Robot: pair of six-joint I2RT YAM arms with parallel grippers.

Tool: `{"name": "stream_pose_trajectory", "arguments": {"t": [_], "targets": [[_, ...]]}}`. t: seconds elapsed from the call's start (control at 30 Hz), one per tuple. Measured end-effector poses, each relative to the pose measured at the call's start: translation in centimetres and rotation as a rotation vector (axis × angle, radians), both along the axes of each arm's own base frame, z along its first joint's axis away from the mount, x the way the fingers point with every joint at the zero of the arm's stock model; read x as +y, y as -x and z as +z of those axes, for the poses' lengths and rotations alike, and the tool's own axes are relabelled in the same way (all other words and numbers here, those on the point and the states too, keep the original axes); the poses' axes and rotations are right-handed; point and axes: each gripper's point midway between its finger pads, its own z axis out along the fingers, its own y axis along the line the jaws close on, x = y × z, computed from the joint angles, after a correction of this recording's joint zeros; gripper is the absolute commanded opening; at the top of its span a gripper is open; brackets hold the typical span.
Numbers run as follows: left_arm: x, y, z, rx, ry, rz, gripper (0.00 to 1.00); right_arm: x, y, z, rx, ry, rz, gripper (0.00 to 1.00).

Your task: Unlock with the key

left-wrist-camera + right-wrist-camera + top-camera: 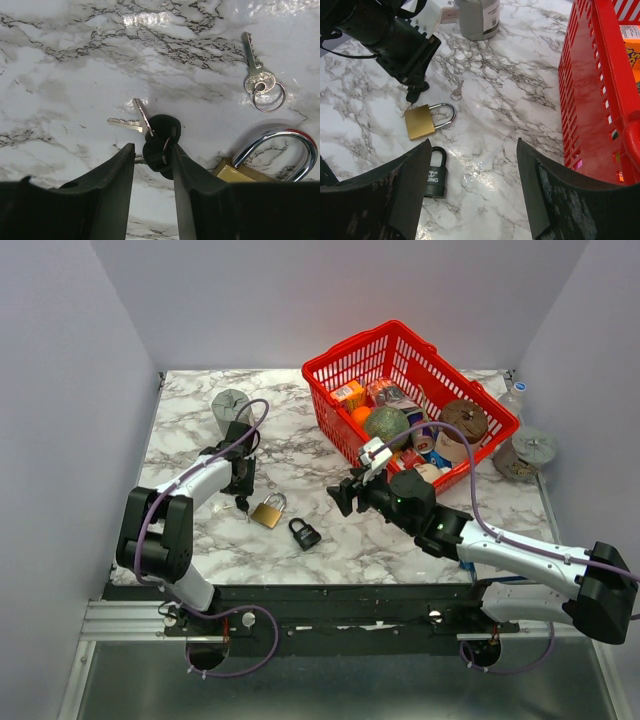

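Note:
The key (159,145) has a black plastic head and a silver blade; it lies on the marble table (65,75) on a ring with a second black-headed key. My left gripper (153,150) is open and low over it. The black heads sit between the fingertips and touch the right one (182,165). In the top view the left gripper (240,483) stands just left of the brass padlock (268,512). The black padlock (304,533) lies nearer the front. My right gripper (343,495) is open and empty, held above the table right of both padlocks.
A plain silver key on a ring (257,75) lies beyond the brass padlock (270,160). A red basket (330,375) full of groceries stands at the back right. A grey container (231,405) stands at the back left. A bottle and a can (527,452) stand at the right edge.

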Motion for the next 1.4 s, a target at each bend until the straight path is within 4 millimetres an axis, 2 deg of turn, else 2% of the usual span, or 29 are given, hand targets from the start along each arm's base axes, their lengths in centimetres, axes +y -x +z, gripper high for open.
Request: {"name": "stream_pose_trajectory", "arguments": {"t": [0.27, 0.37, 0.5, 0.67, 0.93, 1.03, 1.23, 1.33, 1.4], "targets": [[-0.1, -0.1, -0.9, 0.036, -0.002, -0.002, 0.38, 0.0, 0.0, 0.0, 0.000, 0.001, -0.002, 0.77], [-0.1, 0.0, -0.9, 0.037, -0.002, -0.001, 0.33, -0.1, -0.1, 0.0, -0.001, 0.002, -0.006, 0.77], [-0.1, 0.2, -1.0, 0.047, -0.002, 0.000, 0.24, -0.1, -0.1, -0.1, -0.001, 0.005, -0.008, 0.77], [-0.2, 0.4, -1.0, 0.057, 0.006, 0.001, 0.00, -0.1, -0.3, -0.4, -0.001, 0.016, -0.012, 0.77], [-0.3, 0.4, -0.7, 0.046, 0.016, 0.008, 0.00, -0.2, -0.5, -0.6, -0.002, 0.025, -0.023, 0.77], [-0.3, 0.5, 0.5, 0.001, 0.025, 0.015, 0.00, -0.1, -0.6, -1.0, 0.001, 0.036, -0.025, 0.77], [-0.7, -0.1, 7.5, -0.282, 0.107, 0.007, 0.00, -0.1, -0.8, -1.9, 0.011, 0.056, -0.036, 0.77], [-1.5, -0.6, 10.4, -0.393, 0.169, -0.021, 0.00, -0.2, -0.8, -1.8, 0.008, 0.041, -0.040, 0.78], [-2.4, -0.7, 11.5, -0.431, 0.214, -0.052, 0.00, -0.2, -0.7, -1.8, 0.008, 0.034, -0.034, 0.78]]}}
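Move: The black-headed key bunch lies right under the left fingers, which straddle it half open, its middle about 2 cm lower. From this hand the brass padlock sits some 6 cm right and 2 cm back; the small silver key is about 6 cm right and 4 cm ahead; the black padlock is some 14 cm right and 7 cm back. From the right hand, the bunch is roughly 23 cm left, 7 cm ahead and 19 cm down. Down about 1 cm and slightly back, the left hand settles onto the key bunch, and its fingers close from half open to shut, pinching the black key heads. Then it rises quickly, some 12 cm, away from the table, with the wrist tipping up about 30 degrees so the fingers point more forward; near the top it drifts a little to the right. ##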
